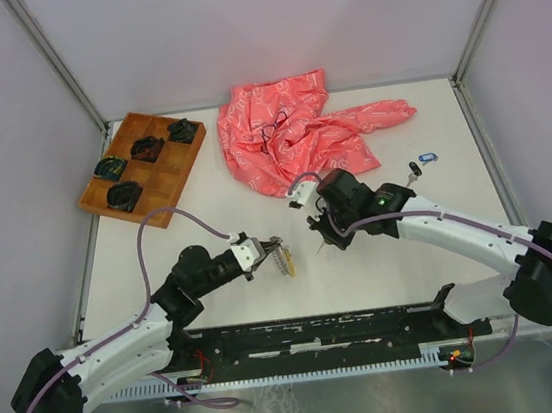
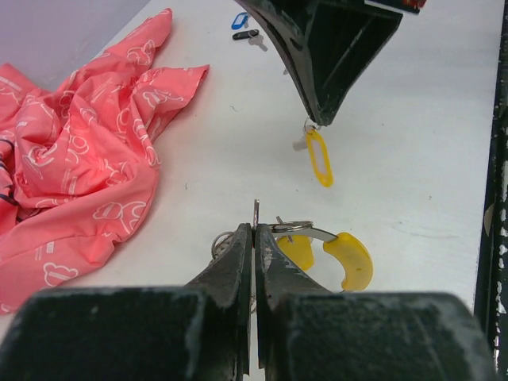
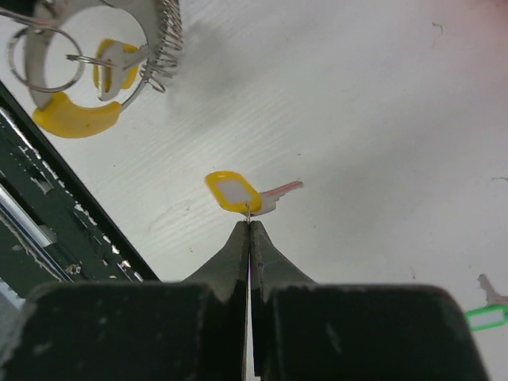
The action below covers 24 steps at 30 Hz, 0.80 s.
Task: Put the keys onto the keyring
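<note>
My left gripper [image 2: 255, 228] is shut on a thin edge of the keyring [image 2: 317, 231], a grey metal band with a beaded coil [image 3: 164, 36] and a yellow crescent grip [image 2: 351, 259]. One yellow-tagged key [image 3: 111, 63] hangs inside it on a small split ring. My right gripper [image 3: 249, 224] is shut on the little ring of another yellow-tagged key [image 3: 232, 190], held a short way right of the keyring [image 1: 283, 259] above the table. A blue key [image 1: 427, 158] and a black key [image 1: 412, 168] lie on the table at the right. A green-tagged key [image 3: 486, 317] lies near them.
A crumpled pink cloth [image 1: 297, 128] with a thin dark cord on it lies at the back centre. A wooden compartment tray [image 1: 153, 186] holding dark items stands at the back left. The black rail [image 1: 332, 331] runs along the near edge.
</note>
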Available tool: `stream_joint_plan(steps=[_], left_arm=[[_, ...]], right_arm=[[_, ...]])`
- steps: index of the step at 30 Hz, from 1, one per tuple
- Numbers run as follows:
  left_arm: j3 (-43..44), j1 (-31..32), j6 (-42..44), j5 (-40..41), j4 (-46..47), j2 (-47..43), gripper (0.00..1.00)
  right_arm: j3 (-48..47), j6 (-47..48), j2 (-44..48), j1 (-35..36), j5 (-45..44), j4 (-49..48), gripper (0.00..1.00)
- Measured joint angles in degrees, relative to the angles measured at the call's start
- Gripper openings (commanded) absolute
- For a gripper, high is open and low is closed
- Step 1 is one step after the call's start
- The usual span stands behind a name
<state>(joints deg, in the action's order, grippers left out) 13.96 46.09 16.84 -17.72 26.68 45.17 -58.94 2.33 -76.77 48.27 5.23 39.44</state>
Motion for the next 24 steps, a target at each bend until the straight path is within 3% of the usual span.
stream_joint_plan(steps=[11,24], left_arm=[[0.8,0.0,5.4,-7.1,0.1,1.8,0.03],[4.4,0.0,11.1,-14.1,0.4,6.5,0.03]], right_arm=[[-0.1,9.7,7.1,0.2,8.3,1.0,0.01],[1.8,22.1,15.2,5.1,8.0,-2.9,0.01]])
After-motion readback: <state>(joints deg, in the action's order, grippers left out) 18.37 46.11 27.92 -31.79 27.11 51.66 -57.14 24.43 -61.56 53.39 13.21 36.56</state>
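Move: From the right gripper, holding the yellow-tagged key clear of the table, the keyring in the left gripper hangs about 8 cm to the left, 2 cm back and a centimetre higher. The red cloth's middle is some 24 cm straight ahead and 8 cm down; the car key is about 24 cm right, 14 cm ahead, 8 cm down. From the left gripper, the tagged key is about 9 cm right, level fore and aft, 6 cm lower. Lift the right gripper about 7 cm with the tagged key still pinched, easing it back and a little left towards the keyring while the wrist turns some 25 degrees counter-clockwise and the fingers tip up from steeply downward. Keep the left gripper shut on the keyring and bring it right and back to meet the key, turning about 15 degrees clockwise. ##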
